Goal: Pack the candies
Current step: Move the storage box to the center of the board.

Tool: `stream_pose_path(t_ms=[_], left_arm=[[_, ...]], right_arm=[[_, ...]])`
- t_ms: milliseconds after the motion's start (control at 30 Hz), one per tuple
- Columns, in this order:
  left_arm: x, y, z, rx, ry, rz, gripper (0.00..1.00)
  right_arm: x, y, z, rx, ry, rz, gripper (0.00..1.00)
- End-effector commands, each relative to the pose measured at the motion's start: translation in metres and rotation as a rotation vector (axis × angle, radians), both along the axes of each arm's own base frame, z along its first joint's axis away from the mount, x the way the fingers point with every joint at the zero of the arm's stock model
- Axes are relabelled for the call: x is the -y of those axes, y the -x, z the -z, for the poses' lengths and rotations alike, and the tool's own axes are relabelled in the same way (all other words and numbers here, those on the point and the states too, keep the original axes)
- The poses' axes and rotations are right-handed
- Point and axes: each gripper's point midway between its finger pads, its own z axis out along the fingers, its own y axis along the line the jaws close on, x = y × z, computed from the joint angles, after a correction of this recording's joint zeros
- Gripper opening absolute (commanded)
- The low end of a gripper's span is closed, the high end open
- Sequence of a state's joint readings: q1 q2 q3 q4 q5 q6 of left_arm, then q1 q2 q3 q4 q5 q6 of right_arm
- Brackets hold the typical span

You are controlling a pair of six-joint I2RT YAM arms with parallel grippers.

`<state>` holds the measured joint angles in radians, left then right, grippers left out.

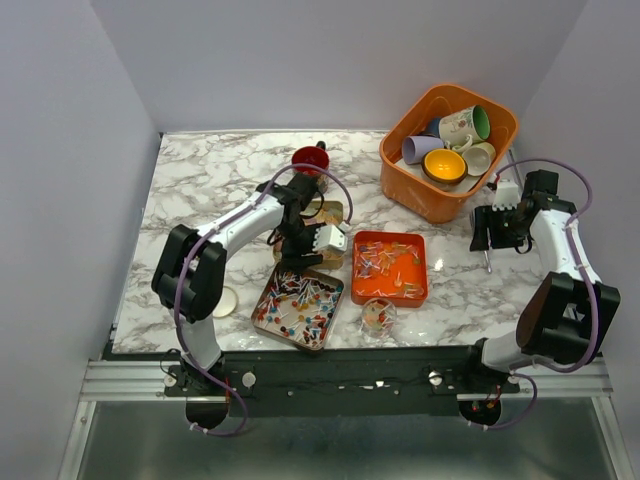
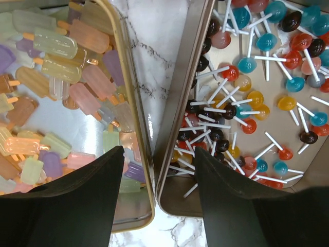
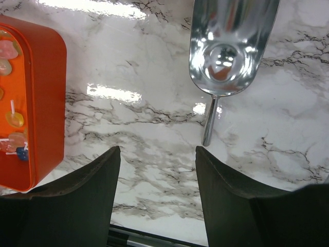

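Note:
The candies lie in several containers. Lollipops (image 2: 257, 82) with white sticks fill a square tin (image 1: 298, 308). Pastel popsicle-shaped sweets (image 2: 61, 77) fill a gold-rimmed tin (image 1: 332, 212), half hidden under my left arm. More candies lie in the orange tray (image 1: 390, 267) and in a small clear cup (image 1: 380, 316). My left gripper (image 2: 159, 164) hangs open over the gap between the two tins, one finger above each tin's corner, holding nothing. My right gripper (image 3: 157, 154) is open over bare marble, just short of the handle of a metal scoop (image 3: 231, 46).
An orange basket (image 1: 412, 190) of mugs stands at the back right. A red cup (image 1: 310, 158) sits behind the left arm and a white disc (image 1: 225, 300) lies near its base. The orange tray's edge (image 3: 49, 103) is left of the right gripper.

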<state>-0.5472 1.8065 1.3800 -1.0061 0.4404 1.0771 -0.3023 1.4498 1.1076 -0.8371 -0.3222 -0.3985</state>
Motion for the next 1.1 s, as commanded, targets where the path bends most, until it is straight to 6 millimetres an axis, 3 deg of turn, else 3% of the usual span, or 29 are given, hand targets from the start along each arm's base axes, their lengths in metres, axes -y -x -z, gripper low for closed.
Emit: stream_pose_path(t_ms=[0,133,433,800,1067], left_arm=[[0.007,-0.001,0.008,0.021,-0.015,-0.008,0.64],[0.01,-0.017,0.013,0.082,-0.017,-0.044,0.47],[-0.002,-0.017,0.018,0.097,-0.055,-0.036,0.31],[-0.053,-0.027,0.011,0.096,-0.068,-0.134,0.16],[-0.094,-0.048,0.007,0.114,-0.089,-0.228,0.08]], right_arm=[[-0.003,-0.004,-0.005,0.003,-0.022,-0.017,0.67],[-0.004,-0.005,-0.004,-0.001,-0.031,-0.017,0.66],[-0.005,-0.004,-0.005,-0.001,-0.032,-0.022,0.66],[-0.005,-0.005,-0.005,-0.001,-0.039,-0.026,0.65],[-0.006,-0.007,-0.006,0.001,-0.046,-0.029,0.65]])
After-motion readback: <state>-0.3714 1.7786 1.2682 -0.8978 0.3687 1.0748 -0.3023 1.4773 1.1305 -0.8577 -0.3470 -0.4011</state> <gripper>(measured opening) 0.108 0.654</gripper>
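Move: The lollipop box lies skewed with its middle about 9 cm back of the left hand, 1 cm to its right and 4 cm below. Just beyond it the popsicle box's middle is some 6 cm ahead and 3 cm right of this hand, at a similar height below, and the red candy box sits about 21 cm to the hand's right, 1 cm back. From the right hand the lollipop box lies roughly 42 cm left, 13 cm back and 8 cm below. The facing walls of the lollipop and popsicle boxes, near their left ends, are pinched together by the left hand, which sinks about 2 cm with a finger on either side and closes from wide to nearly shut. Keeping that hold, it drags both boxes about 7 cm left and a little forward, turning roughly 10 degrees counter-clockwise. ##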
